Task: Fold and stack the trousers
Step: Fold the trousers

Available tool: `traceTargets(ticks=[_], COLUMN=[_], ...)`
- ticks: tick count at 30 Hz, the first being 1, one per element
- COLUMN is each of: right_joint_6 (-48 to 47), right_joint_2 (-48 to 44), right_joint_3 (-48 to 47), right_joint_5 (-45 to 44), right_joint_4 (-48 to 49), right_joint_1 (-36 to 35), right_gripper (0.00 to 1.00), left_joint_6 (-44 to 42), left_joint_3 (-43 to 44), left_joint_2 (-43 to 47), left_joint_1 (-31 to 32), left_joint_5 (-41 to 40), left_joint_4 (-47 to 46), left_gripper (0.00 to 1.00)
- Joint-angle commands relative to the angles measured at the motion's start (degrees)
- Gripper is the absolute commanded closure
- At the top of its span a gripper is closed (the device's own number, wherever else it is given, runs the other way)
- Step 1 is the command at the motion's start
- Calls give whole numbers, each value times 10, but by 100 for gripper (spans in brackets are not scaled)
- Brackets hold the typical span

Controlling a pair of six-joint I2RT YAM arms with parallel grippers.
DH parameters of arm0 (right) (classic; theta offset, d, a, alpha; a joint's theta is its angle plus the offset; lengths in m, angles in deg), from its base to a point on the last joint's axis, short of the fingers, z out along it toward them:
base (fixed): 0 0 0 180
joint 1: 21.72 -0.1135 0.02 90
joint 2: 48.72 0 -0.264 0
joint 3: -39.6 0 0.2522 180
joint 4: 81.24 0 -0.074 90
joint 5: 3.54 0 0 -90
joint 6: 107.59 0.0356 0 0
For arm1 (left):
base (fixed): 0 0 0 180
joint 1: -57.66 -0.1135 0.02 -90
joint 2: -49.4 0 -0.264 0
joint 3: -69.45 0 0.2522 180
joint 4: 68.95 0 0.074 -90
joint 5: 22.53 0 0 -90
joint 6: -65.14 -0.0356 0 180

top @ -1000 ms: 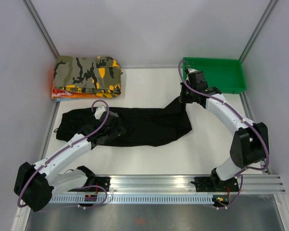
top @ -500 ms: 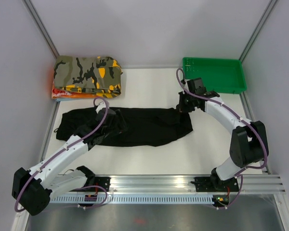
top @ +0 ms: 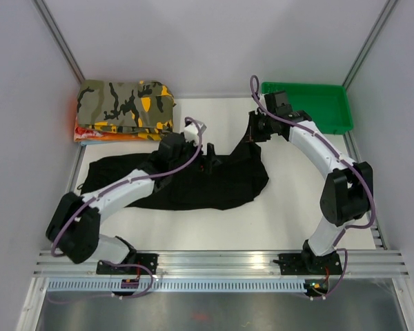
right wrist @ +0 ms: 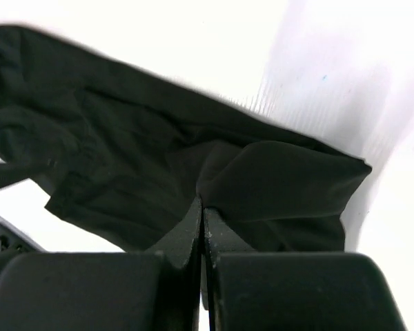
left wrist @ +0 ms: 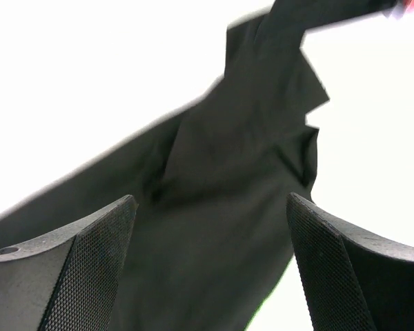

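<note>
The black trousers [top: 159, 183] lie stretched left to right across the white table. My right gripper [top: 252, 134] is shut on their right end and holds it raised off the table, so the cloth rises in a peak. In the right wrist view the shut fingers [right wrist: 193, 224] pinch a fold of the trousers [right wrist: 124, 152]. My left gripper [top: 207, 160] hovers open over the middle-right of the trousers. In the left wrist view its gripper [left wrist: 210, 265] has wide-apart pads [left wrist: 90, 269] with only the trousers [left wrist: 221, 172] below them.
A folded camouflage garment [top: 127, 107] rests on an orange item at the back left. A green tray [top: 317, 103] stands at the back right, just behind the right arm. Grey walls close in both sides, and an aluminium rail [top: 221, 265] runs along the near edge.
My left arm has swung from the trousers' left part to their middle-right, gripper open. My right gripper has pulled the trousers' right end up and back towards the left.
</note>
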Motion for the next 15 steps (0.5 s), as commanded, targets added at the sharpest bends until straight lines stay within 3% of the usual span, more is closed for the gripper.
traceTargets(ticks=[1,7,15], right_joint_6=[8,-2,-2], right_joint_2=[-1,2,5], right_joint_3=[-20,-43,-49], right_joint_5=[30,31,26], right_joint_4=[-14,-32,-35], right_joint_1=[0,0,-1], right_gripper=[100,100,100], left_joint_6=[-108,-118,-147], left_joint_3=[63,88,61], left_joint_2=[-73,-147,-174], left_joint_1=[8,19,20], left_joint_5=[57,122,148], left_joint_4=[-110,-151,-151], left_gripper=[6,8,10])
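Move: The trouser leg raised by the right gripper hangs about 9 cm to the left hand's right, some 4 cm ahead and 5 cm below; its middle lies roughly 3 cm back, 2 cm left and 5 cm below the right hand. The right gripper itself is about 11 cm right and 7 cm ahead of the left hand. The trousers' right end on the table lies about 17 cm right, 6 cm back and 14 cm below the left hand. Towards the raised trouser leg the open left gripper travels some 6 cm right, first edging forward about 3 cm, then sinking about 3 cm while easing slightly back, turning some 15 degrees clockwise. The fingers stay wide open and come close to the hanging cloth; contact can't be seen. The shut right gripper stays nearly in place and keeps its pinch on the trouser leg. ##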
